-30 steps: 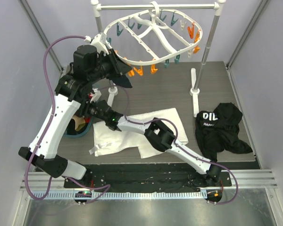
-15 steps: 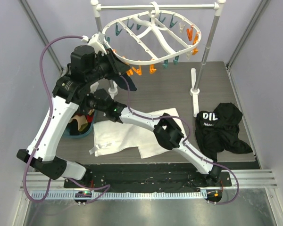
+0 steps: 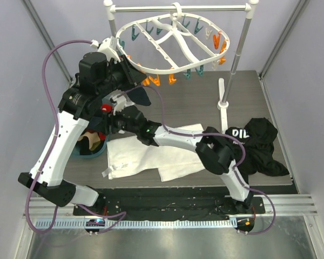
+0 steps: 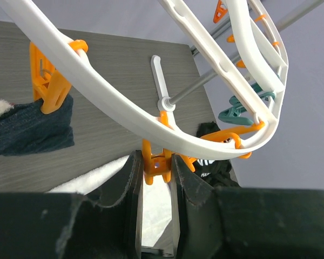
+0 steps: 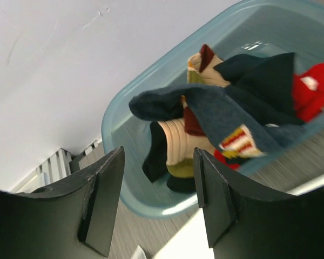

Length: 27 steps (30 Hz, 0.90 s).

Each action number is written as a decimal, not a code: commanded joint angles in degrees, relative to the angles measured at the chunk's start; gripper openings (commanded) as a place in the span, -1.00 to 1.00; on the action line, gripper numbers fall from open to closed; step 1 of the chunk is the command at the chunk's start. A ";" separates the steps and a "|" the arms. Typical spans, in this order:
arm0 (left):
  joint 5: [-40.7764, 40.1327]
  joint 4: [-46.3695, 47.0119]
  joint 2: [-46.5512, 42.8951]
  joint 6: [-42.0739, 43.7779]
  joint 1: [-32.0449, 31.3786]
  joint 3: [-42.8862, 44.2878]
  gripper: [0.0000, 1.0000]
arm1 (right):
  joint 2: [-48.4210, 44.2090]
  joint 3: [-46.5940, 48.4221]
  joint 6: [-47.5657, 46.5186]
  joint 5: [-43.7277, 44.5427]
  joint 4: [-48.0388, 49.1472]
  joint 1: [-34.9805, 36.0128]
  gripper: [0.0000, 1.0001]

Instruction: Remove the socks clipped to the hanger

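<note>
The white hanger [image 3: 175,40] hangs from the rail with orange and teal clips round its rim. My left gripper [image 3: 134,81] is at its near-left rim; in the left wrist view its jaws [image 4: 155,162] are shut on an orange clip [image 4: 157,162] under the rim [image 4: 124,102]. A dark navy sock [image 4: 29,129] [image 3: 141,97] hangs from the neighbouring orange clip [image 4: 51,89]. My right gripper [image 3: 112,110] [image 5: 157,154] is open and empty over a teal bin [image 5: 129,183] [image 3: 89,152], which holds navy [image 5: 227,113], red [image 5: 313,89] and tan socks [image 5: 175,143].
A large white cloth [image 3: 151,154] lies on the table to the right of the bin. A black garment with white lettering [image 3: 256,145] lies at the right. The grey rail [image 3: 151,8] with its upright pole [image 3: 238,48] and white foot [image 3: 222,102] stands at the back.
My right gripper has risen and drifted right from low over the bin, its jaws wider than before. The left gripper stays on the clip; the hanger has shifted slightly.
</note>
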 commanded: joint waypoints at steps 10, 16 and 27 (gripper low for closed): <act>-0.38 1.21 -1.37 0.43 0.24 2.08 -1.00 | -20.11 -22.42 -20.46 28.24 16.71 -0.46 0.44; 0.33 1.91 -1.63 -0.54 0.15 1.73 -1.00 | -16.43 -23.66 -32.95 41.87 29.11 -0.38 0.64; 2.17 3.15 -1.63 -1.94 0.15 1.21 -1.00 | -6.06 -14.35 -43.15 48.23 37.91 -0.38 0.86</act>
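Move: The last dark blue sock hangs from the hanger about 13 cm ahead of the empty right hand, 17 cm to its right and 6 cm above. The bin with the removed socks lies some 6 cm ahead of that hand, 12 cm left and 17 below; the orange clip held by the left hand is about 6 ahead, 21 right and 18 up. From the left hand, the sock is roughly 7 cm ahead, 4 left and 12 below. Coming away from over the bin, the right hand swings about 15 cm to its right, rising a few centimetres early on, then also reaches some 9 cm forward towards the hanging sock while its wrist turns roughly 45 degrees clockwise and lifts the fingers from slightly down to slightly up. Its fingers spread from part open to almost fully open and come close beneath and around the sock's lower end without shutting, while the left hand stays in place, still pinching the orange clip on the hanger's ring. ##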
